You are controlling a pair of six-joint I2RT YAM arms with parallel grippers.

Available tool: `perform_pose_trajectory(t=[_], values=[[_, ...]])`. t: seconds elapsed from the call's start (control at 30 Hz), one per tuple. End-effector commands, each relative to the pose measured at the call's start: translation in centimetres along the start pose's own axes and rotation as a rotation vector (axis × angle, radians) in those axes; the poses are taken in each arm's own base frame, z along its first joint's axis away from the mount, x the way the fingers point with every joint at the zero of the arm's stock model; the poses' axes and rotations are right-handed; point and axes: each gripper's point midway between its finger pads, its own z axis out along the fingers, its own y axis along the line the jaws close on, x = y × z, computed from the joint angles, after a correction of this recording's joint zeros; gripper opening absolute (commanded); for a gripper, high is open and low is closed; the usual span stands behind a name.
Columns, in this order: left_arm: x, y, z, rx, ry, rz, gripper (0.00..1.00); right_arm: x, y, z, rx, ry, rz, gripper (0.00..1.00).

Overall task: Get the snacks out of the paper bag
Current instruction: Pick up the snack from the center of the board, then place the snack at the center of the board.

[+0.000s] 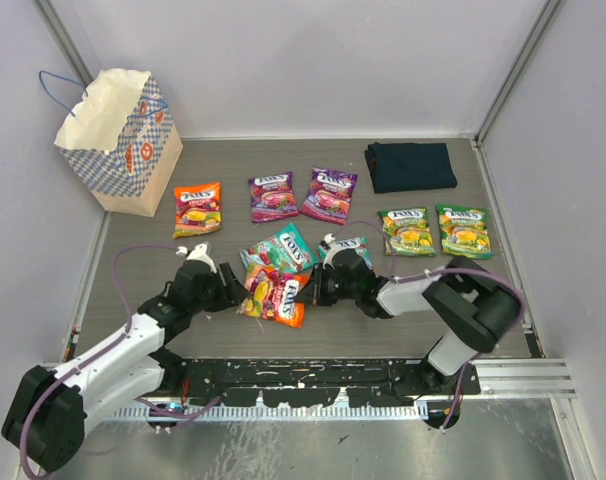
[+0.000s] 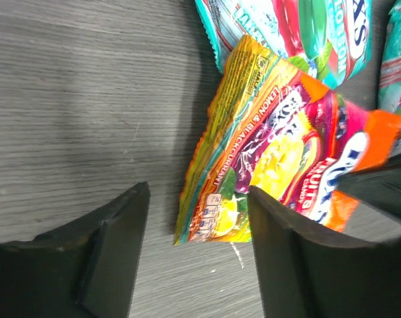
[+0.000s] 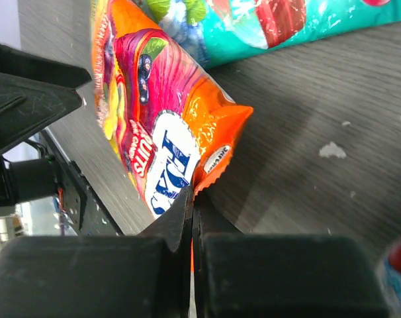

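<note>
The paper bag (image 1: 118,140) stands at the back left, mouth open. Several snacks lie flat on the table: an orange one (image 1: 198,208), two purple (image 1: 272,196), two green (image 1: 407,230) and a teal one (image 1: 279,250). An orange-red packet (image 1: 273,295) lies between both grippers. My right gripper (image 3: 192,199) is shut on that packet's (image 3: 154,126) crimped edge. My left gripper (image 2: 197,199) is open, its fingers either side of the packet's (image 2: 280,152) other end without touching it. A second teal packet (image 1: 348,250) lies partly hidden behind the right gripper (image 1: 313,290).
A dark navy folded cloth (image 1: 410,166) lies at the back right. Grey walls close in the table on three sides. A metal rail (image 1: 383,375) runs along the near edge by the arm bases.
</note>
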Motion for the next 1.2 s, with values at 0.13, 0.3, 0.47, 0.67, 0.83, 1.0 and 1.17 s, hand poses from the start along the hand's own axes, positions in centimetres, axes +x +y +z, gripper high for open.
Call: perform_pose_trajectory(t=[0.13, 0.3, 0.47, 0.67, 0.83, 1.0, 1.17], values=[[-5.7, -3.5, -3.7, 0.024, -0.091, 0.204, 0.82, -3.6, 4.1, -4.4, 0.059, 0.016, -0.356, 0.01], [-9.6, -7.2, -6.2, 0.112, -0.170, 0.338, 0.86, -3.9, 8.9, -5.4, -0.087, 0.149, -0.514, 0.01], [-13.9, -11.5, -9.0, 0.186, -0.232, 0.508, 0.92, -5.0, 13.3, -7.3, -0.210, 0.153, -0.593, 0.01], [-16.3, -18.0, -11.7, 0.409, -0.209, 0.835, 0.98, -4.9, 14.7, -9.0, -0.197, 0.271, -0.614, 0.01], [-16.5, -20.6, -13.9, 0.629, -0.181, 1.004, 0.98, -4.4, 15.5, -11.0, -0.205, 0.311, -0.620, 0.01], [-16.3, -20.6, -15.8, 0.889, -0.102, 0.991, 0.98, -3.7, 16.1, -12.9, -0.232, 0.310, -0.630, 0.01], [-14.7, -21.3, -15.5, 1.118, 0.014, 0.902, 0.98, -3.6, 17.1, -14.3, -0.271, 0.289, -0.654, 0.01]])
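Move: The orange snack's middle lies about 6 cm to the right of the left hand and 2 cm below it; the right hand already pinches its right end, its middle some 5 cm left and 1 cm ahead. From the right hand, the teal snack is about 8 cm ahead and 5 cm left, and the second teal snack some 6 cm ahead and 9 cm right, both about 2 cm lower. The right hand keeps pinching the orange snack, lifting it about 18 cm; the left opens wide, rising some 28 cm. ##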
